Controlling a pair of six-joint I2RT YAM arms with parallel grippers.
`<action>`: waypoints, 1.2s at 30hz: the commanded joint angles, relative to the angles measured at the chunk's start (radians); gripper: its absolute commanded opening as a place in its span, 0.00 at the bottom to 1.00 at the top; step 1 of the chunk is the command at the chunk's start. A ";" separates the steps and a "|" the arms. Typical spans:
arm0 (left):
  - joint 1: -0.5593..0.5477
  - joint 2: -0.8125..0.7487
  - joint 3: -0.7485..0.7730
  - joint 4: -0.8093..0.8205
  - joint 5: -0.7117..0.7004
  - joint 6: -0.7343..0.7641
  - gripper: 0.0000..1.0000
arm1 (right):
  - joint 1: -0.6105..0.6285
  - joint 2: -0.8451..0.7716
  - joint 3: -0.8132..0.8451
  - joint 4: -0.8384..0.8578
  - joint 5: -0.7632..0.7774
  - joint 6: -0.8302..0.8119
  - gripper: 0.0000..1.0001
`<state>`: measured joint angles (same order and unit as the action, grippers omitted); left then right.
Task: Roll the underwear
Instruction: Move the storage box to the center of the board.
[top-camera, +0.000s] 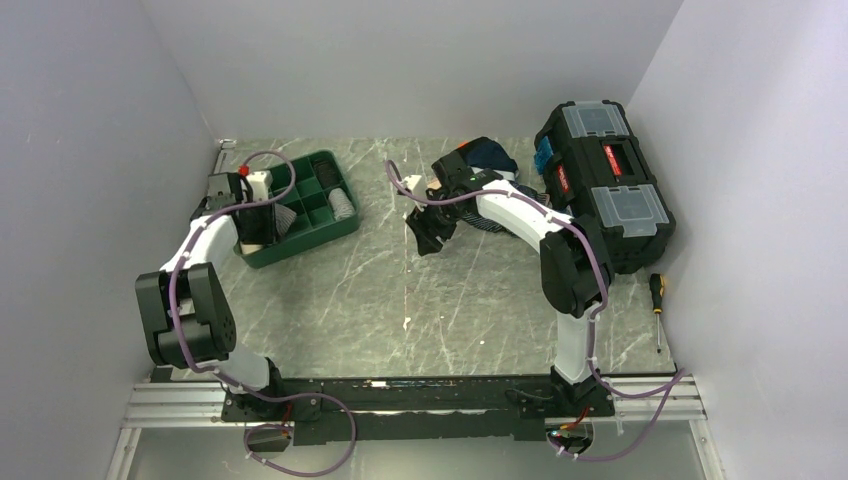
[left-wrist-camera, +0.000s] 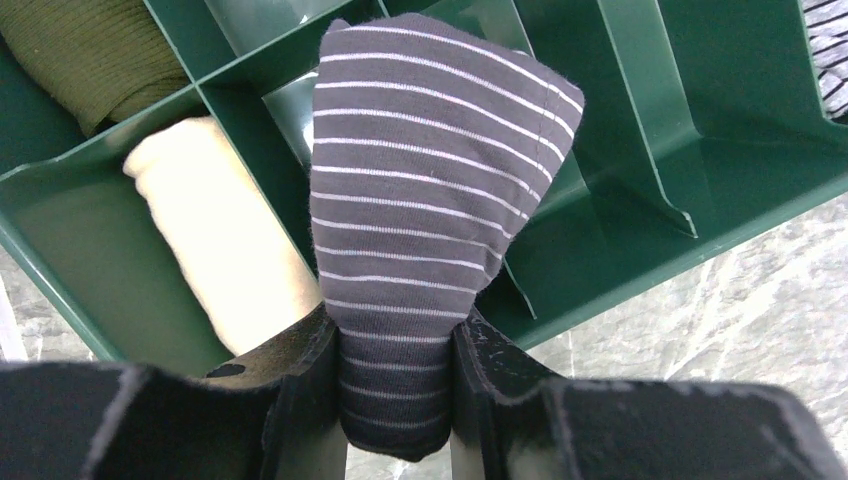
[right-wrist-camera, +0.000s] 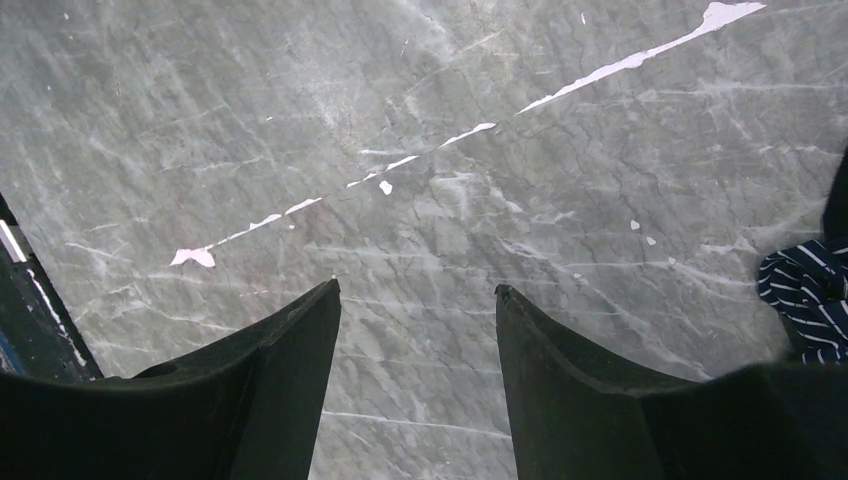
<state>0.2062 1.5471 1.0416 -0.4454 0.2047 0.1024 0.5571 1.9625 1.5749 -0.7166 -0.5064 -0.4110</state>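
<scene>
The underwear (top-camera: 343, 205), a pale grey roll with fine dark stripes, lies in a right-hand compartment of the green tray (top-camera: 318, 238). Only its edge (left-wrist-camera: 830, 40) shows in the left wrist view. My left gripper (top-camera: 256, 215) is over the tray's left end, shut on a rolled darker grey garment with thin white stripes (left-wrist-camera: 430, 170). That roll stands out of the jaws (left-wrist-camera: 395, 335) above a tray compartment. My right gripper (top-camera: 425, 235) hangs open over bare marble (right-wrist-camera: 417, 288) with nothing between its fingers.
A cream roll (left-wrist-camera: 220, 250) and an olive roll (left-wrist-camera: 90, 50) fill tray compartments. A navy striped garment (right-wrist-camera: 810, 290) lies beside the right gripper, with dark clothes (top-camera: 490, 155) behind. A black toolbox (top-camera: 605, 185) and a screwdriver (top-camera: 657, 300) are at the right.
</scene>
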 joint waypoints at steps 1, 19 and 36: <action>0.016 -0.020 -0.029 -0.052 -0.045 0.084 0.00 | 0.000 -0.061 -0.014 0.035 -0.023 -0.002 0.61; 0.119 0.018 0.024 -0.075 0.081 0.010 0.00 | 0.042 0.031 0.190 0.156 -0.057 0.110 0.60; 0.100 0.110 0.049 -0.149 0.295 0.156 0.00 | 0.084 0.342 0.481 0.417 -0.081 0.479 0.57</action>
<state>0.3302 1.6379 1.0908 -0.5137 0.4274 0.1772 0.6437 2.2585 1.9598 -0.3771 -0.5602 -0.0376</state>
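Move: The storage box's middle is about 9 cm ahead and 5 cm right of the left hand, slightly lower; this hand already pinches the striped underwear roll at the box's near edge. The cream roll lies some 5 cm left and 3 cm ahead of the left hand. From the open right hand, the box's middle is about 30 cm left, 9 cm ahead and 6 cm lower, with the pale striped roll at its right end 20 cm left and 10 cm ahead. The storage box's right end is what the right hand makes for: after barely stirring, it swings about 13 cm left and 8 cm forward, arching up some 7 cm and then sinking, open fingers tilting outward to the left by nearly 20 degrees, still clear of the box. The left hand keeps its pinch on the striped roll, shifts 3 cm left, eases 2 cm back right while sinking about 1 cm, and rolls roughly 10 degrees, left side down. ##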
